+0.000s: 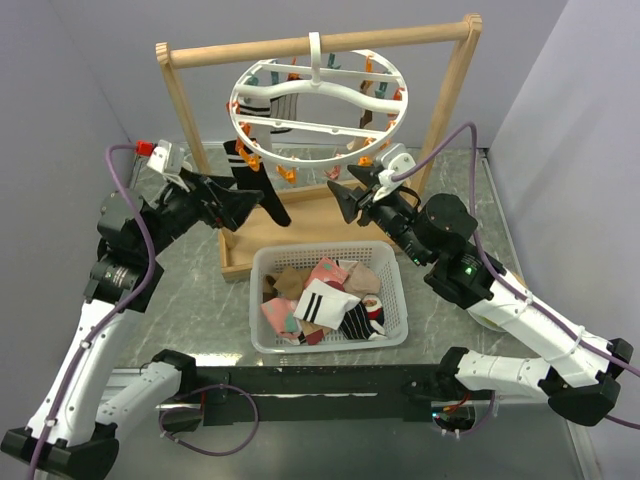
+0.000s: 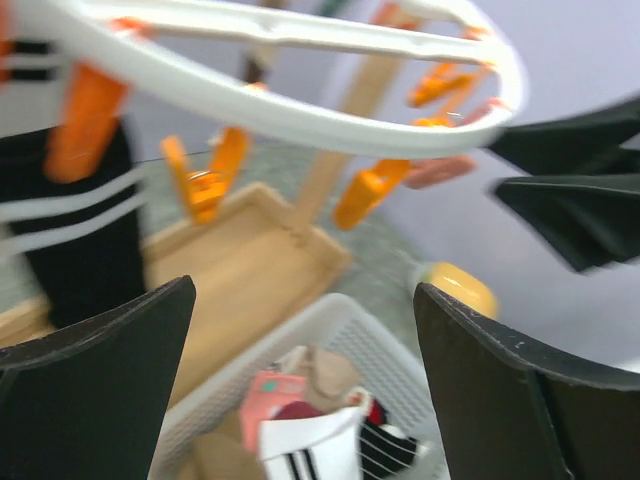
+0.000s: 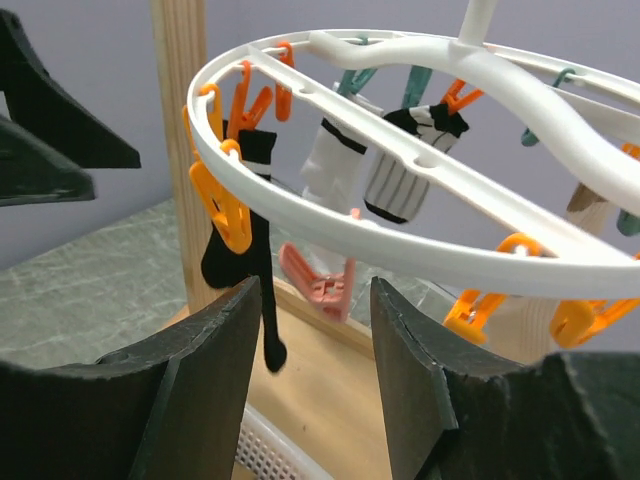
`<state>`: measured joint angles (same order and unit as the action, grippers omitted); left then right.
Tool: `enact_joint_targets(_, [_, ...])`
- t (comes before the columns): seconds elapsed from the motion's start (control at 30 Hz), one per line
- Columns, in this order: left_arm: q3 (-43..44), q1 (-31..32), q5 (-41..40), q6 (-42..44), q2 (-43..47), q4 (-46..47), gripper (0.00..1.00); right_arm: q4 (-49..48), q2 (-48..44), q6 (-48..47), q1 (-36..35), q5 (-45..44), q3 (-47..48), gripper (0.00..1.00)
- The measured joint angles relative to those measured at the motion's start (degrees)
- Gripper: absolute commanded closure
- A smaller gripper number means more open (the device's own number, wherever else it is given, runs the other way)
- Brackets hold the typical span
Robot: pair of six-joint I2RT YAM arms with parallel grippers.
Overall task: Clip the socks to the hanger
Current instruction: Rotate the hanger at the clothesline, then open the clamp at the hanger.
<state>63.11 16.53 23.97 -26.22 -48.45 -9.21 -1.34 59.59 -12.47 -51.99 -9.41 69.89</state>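
The white ring hanger [image 1: 318, 110] hangs by its hook from the wooden frame. Several socks are pegged on it, among them a black sock with white stripes [image 1: 256, 180] at its left. More socks [image 1: 325, 300] lie in the white basket [image 1: 392, 262] below. My left gripper [image 1: 252, 210] is open and empty, just left of the black sock and under the ring's left edge [image 2: 300, 110]. My right gripper [image 1: 338, 200] is open and empty under the ring's front right edge [image 3: 400, 215], with a pink peg [image 3: 320, 280] between its jaws but beyond them.
The wooden frame [image 1: 184, 110] stands on a wooden base tray [image 1: 300, 215] behind the basket. Orange pegs [image 2: 210, 180] hang free along the ring's front. The two grippers face each other a short gap apart. Grey walls close in on both sides.
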Motion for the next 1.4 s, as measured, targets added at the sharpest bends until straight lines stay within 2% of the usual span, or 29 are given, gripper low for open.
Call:
enact_joint_targets(0.2, [2.14,1.38,11.63,-6.14,-4.68,7.74,0.01,-0.33,-0.52,1.2,0.02,0.55,-0.96,0.46])
enact_joint_targets(0.47, [4.59,5.33,15.26,-11.91,-11.19,13.16,0.01,-0.61,-0.52,2.58,0.02,1.9,-1.03,0.48])
enact_joint_targets(0.7, [4.85,6.8,13.6,-10.91,-12.46,13.42,0.01,-1.14,-0.63,3.52,0.02,3.04,-2.03,0.49])
enact_joint_targets(0.8, [4.87,6.8,11.23,-9.77,-12.92,13.46,0.06,-1.07,-0.63,3.89,0.02,3.37,-2.38,0.49])
enact_joint_targets(0.9, [4.94,6.8,9.11,-8.72,-13.7,13.49,0.2,-1.11,-0.63,4.22,0.02,3.89,-2.62,0.5])
enact_joint_targets(0.93, [5.09,6.8,8.48,-8.24,-14.12,13.46,0.27,-1.14,-0.66,4.33,0.02,4.0,-2.73,0.5])
enact_joint_targets(1.03, [5.46,6.8,7.04,-7.39,-15.1,13.6,0.35,-1.18,-0.68,4.94,0.0,4.44,-2.91,0.5])
enact_joint_targets(1.2, [5.49,6.8,4.55,-6.34,-15.17,13.68,0.46,-1.38,-1.4,5.88,0.0,4.9,-3.63,0.5])
enact_joint_targets(1.4, [5.49,6.8,2.43,-5.92,-15.12,13.68,0.54,-1.64,-1.4,6.88,-0.28,5.75,-3.63,0.5])
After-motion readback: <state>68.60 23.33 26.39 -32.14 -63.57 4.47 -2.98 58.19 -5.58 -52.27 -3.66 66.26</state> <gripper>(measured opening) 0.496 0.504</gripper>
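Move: The near rim's left orange clip, the one next to the pink clip, hangs about 5 cm ahead of the left hand, 8 cm to its right and 2 cm above. A second orange clip is about 9 cm ahead and 1 cm to the right; the black sock hangs some 11 cm straight ahead, a little lower. The pink clip is about 6 cm ahead and 17 cm right. From the right hand, the aimed-at orange clip lies roughly 4 cm ahead, 10 cm left and 1 cm up. Rightward first: the left hand swings about 8 cm to its right, rising 2 to 3 cm and turning clockwise some 20 degrees with its fingers wide open. It then pushes roughly 5 cm forward under the near rim, turning half back, while the fingers close to half open around the orange clip. The empty right hand eases back, left and down a couple of centimetres, half open. ##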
